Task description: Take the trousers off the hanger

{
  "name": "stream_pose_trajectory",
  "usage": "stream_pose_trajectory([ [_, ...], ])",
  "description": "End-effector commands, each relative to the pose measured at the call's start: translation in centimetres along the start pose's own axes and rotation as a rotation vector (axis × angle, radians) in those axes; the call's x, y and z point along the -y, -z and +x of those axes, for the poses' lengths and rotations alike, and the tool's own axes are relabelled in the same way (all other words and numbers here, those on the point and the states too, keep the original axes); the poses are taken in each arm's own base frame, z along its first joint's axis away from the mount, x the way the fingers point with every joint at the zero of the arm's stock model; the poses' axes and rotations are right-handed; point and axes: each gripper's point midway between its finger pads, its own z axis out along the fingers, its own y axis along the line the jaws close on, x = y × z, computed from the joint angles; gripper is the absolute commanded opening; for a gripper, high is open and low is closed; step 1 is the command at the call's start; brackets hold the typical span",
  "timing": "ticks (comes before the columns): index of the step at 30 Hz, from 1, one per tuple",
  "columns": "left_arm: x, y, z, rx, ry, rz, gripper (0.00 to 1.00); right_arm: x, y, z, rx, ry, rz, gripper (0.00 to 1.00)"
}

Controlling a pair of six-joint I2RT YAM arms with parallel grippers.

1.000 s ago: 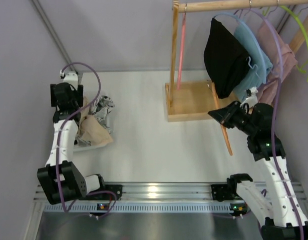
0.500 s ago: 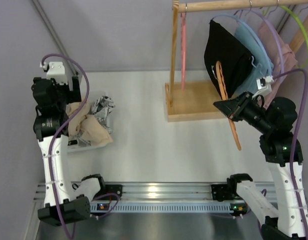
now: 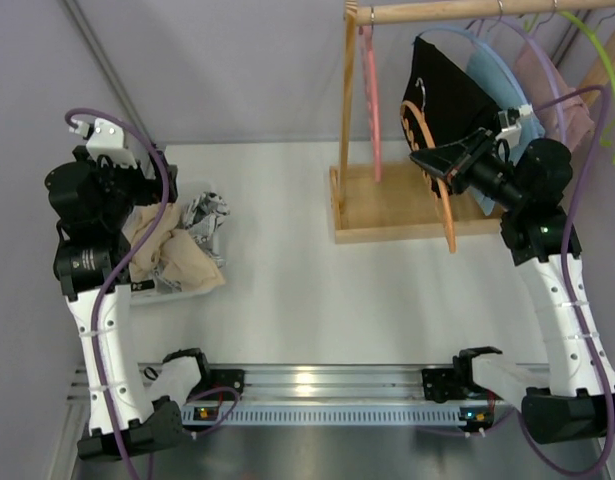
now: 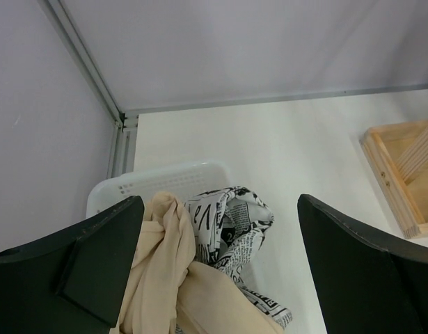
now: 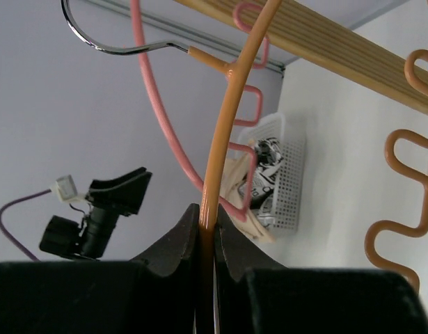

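Note:
My right gripper [image 3: 419, 160] is shut on a bare orange hanger [image 3: 447, 218] and holds it up beside the wooden rack, just below the rail [image 3: 467, 11]. In the right wrist view the jaws [image 5: 207, 216] pinch the hanger's orange bar [image 5: 224, 125], with its steel hook above. Beige trousers [image 3: 182, 262] lie crumpled in a white basket [image 3: 147, 288] at the left, also in the left wrist view [image 4: 165, 278]. My left gripper [image 3: 145, 190] hovers open and empty above them [image 4: 218, 202].
A newspaper-print garment [image 4: 234, 223] shares the basket. An empty pink hanger [image 3: 372, 110] hangs on the rail. Black trousers on a blue hanger [image 3: 452, 85], a light blue garment [image 3: 527, 120] and a pink one [image 3: 562, 110] hang further right. The rack's wooden base [image 3: 387, 205] sits on the table.
My right gripper has lifted the orange hanger up toward the rail. My left arm has risen and drawn back from the basket, open.

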Motion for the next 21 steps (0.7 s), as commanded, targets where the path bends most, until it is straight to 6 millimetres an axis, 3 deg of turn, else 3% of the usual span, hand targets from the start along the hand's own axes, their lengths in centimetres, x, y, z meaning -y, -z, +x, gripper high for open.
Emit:
stream_pose_trajectory([
  [1,1.1,2.2,-3.8,0.109,-0.034,0.030,0.98,-9.3,1.2,-2.4,0.057,0.052,-0.264,0.00],
  [9,1.5,2.6,-4.2,0.123,-0.011,0.048,0.98,-13.5,-0.6,-5.9,0.125,0.116,-0.375,0.00],
  [12,1.5,2.6,-4.3,0.125,-0.008,0.045,0.98,-13.7,-1.6,-6.3,0.131,0.119,-0.373,0.00],
  [18,1.5,2.5,-4.4,0.124,0.003,0.046,0.98,-12.1,-4.6,-7.3,0.125,0.097,-0.338,0.00],
  [21,1.6,2.4,-4.0,0.116,0.010,0.051,0.98,-12.7,-5.4,-7.5,0.122,0.112,-0.355,0.00],
])
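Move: The right hand holds the bare orange hanger; the free stretch of wooden rod it is being taken to lies about 17 cm ahead, 6 cm left and 17 cm above. The pink hanger hangs some 12 cm left of the hand, 16 cm ahead and 6 cm above, and the black trousers about 15 cm ahead, 3 cm right, roughly level. From the left hand that stretch of rod is some 16 cm ahead, 40 cm right and 17 cm up. Keeping the orange hanger's shoulder pinched in its shut fingers, the right hand lifts it steeply towards the rod, about 10 cm up while easing forward, fingers tilting up some 10 degrees. It then goes on forward, sinking about a centimetre, bringing the hook up to the rod between the pink hanger and the black trousers. The left hand, empty and open, rises a few centimetres and draws slightly back above the basket. ##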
